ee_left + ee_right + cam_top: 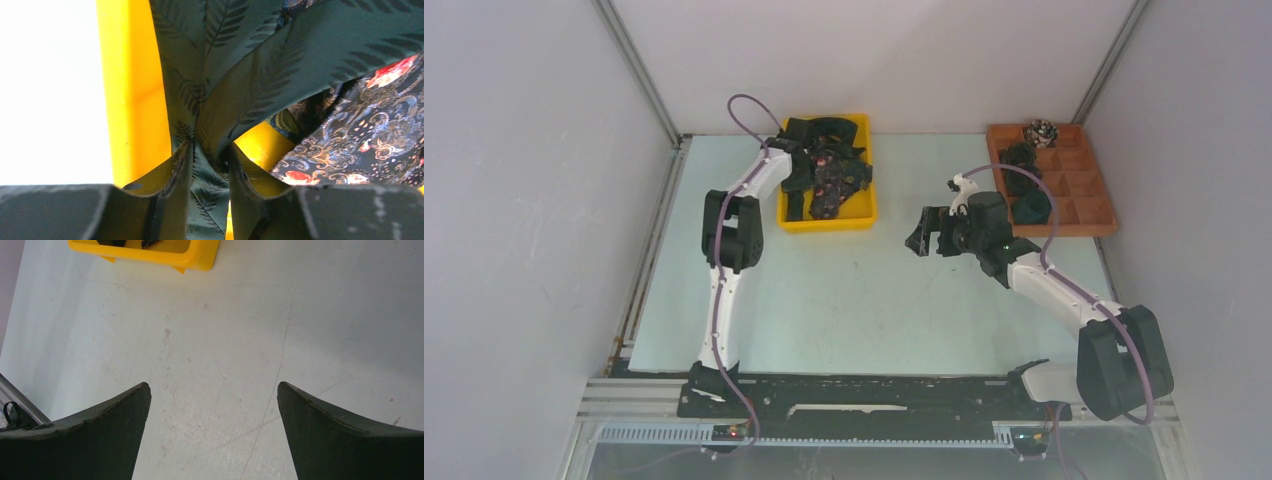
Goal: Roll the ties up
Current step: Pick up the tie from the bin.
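Note:
A pile of dark ties (829, 170) fills the yellow bin (829, 224) at the back of the table. My left gripper (796, 158) reaches into the bin's left side. In the left wrist view its jaws (210, 150) pinch a bunched fold of a dark green tie with a fern pattern (250, 75). Beside it lies a dark tie with red flowers and pale swirls (370, 130). My right gripper (916, 238) hovers over the bare table mid-right, wide open (212, 387), with nothing between its fingers.
A brown wooden tray with compartments (1064, 230) stands at the back right and holds four rolled ties (1032, 205). The yellow bin's corner (150, 255) shows at the top of the right wrist view. Grey walls enclose the table on three sides.

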`<action>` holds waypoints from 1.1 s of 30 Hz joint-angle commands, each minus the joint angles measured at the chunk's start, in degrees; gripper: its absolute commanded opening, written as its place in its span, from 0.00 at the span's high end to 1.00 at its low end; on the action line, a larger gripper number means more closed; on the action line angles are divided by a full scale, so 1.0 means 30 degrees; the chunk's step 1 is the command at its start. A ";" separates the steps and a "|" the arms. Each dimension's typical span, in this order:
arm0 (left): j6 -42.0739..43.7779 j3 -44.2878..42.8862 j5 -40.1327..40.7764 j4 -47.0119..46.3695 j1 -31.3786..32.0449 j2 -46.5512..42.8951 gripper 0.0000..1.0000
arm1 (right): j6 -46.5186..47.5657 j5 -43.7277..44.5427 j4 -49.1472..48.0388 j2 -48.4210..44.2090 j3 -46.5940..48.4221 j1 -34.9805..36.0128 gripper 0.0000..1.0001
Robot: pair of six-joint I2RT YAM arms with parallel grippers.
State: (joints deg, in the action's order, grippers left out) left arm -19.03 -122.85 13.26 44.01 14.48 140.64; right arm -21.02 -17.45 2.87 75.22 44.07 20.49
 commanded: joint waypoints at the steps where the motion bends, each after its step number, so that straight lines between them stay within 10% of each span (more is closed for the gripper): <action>1: -0.0461 -0.0573 0.1025 0.1294 -0.0365 0.0020 0.68 | -0.0053 -0.0210 -0.0680 0.0076 0.0719 -0.0089 0.00; 6: -0.0161 -0.0773 0.1635 0.1239 -0.0419 0.0030 1.00 | -0.0054 -0.0218 -0.0663 0.0067 0.0719 -0.0097 0.00; 33: 0.0121 -0.0403 -0.3970 0.3859 0.1835 -1.1666 1.00 | -0.1521 -0.0241 0.1431 -0.6212 0.1452 -0.0189 0.00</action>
State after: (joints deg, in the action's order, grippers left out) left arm -16.95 -125.38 8.73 54.17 16.40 111.15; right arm -23.81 -19.49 4.03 60.80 44.29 20.38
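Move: The dark green tie's fold sits right between my left hand's half-open fingertips, less than a centimetre or so below. The flowered tie lies about 7 cm to the right and 2 cm farther out; the yellow bin's left wall is some 4 cm to the left, level with my hand. From my right hand the green fold is roughly 19 cm ahead, 27 cm left and 11 cm below. My left hand edges about 1 cm left as its fingers shut and pinch the green tie's fold. Then I pull the fold up out of the bin, slowly at first and then fast, some 26 cm, tipping the fingers up about 20 degrees and easing back 5 cm near the top. Late on, my empty, open right hand rises about 8 cm. ##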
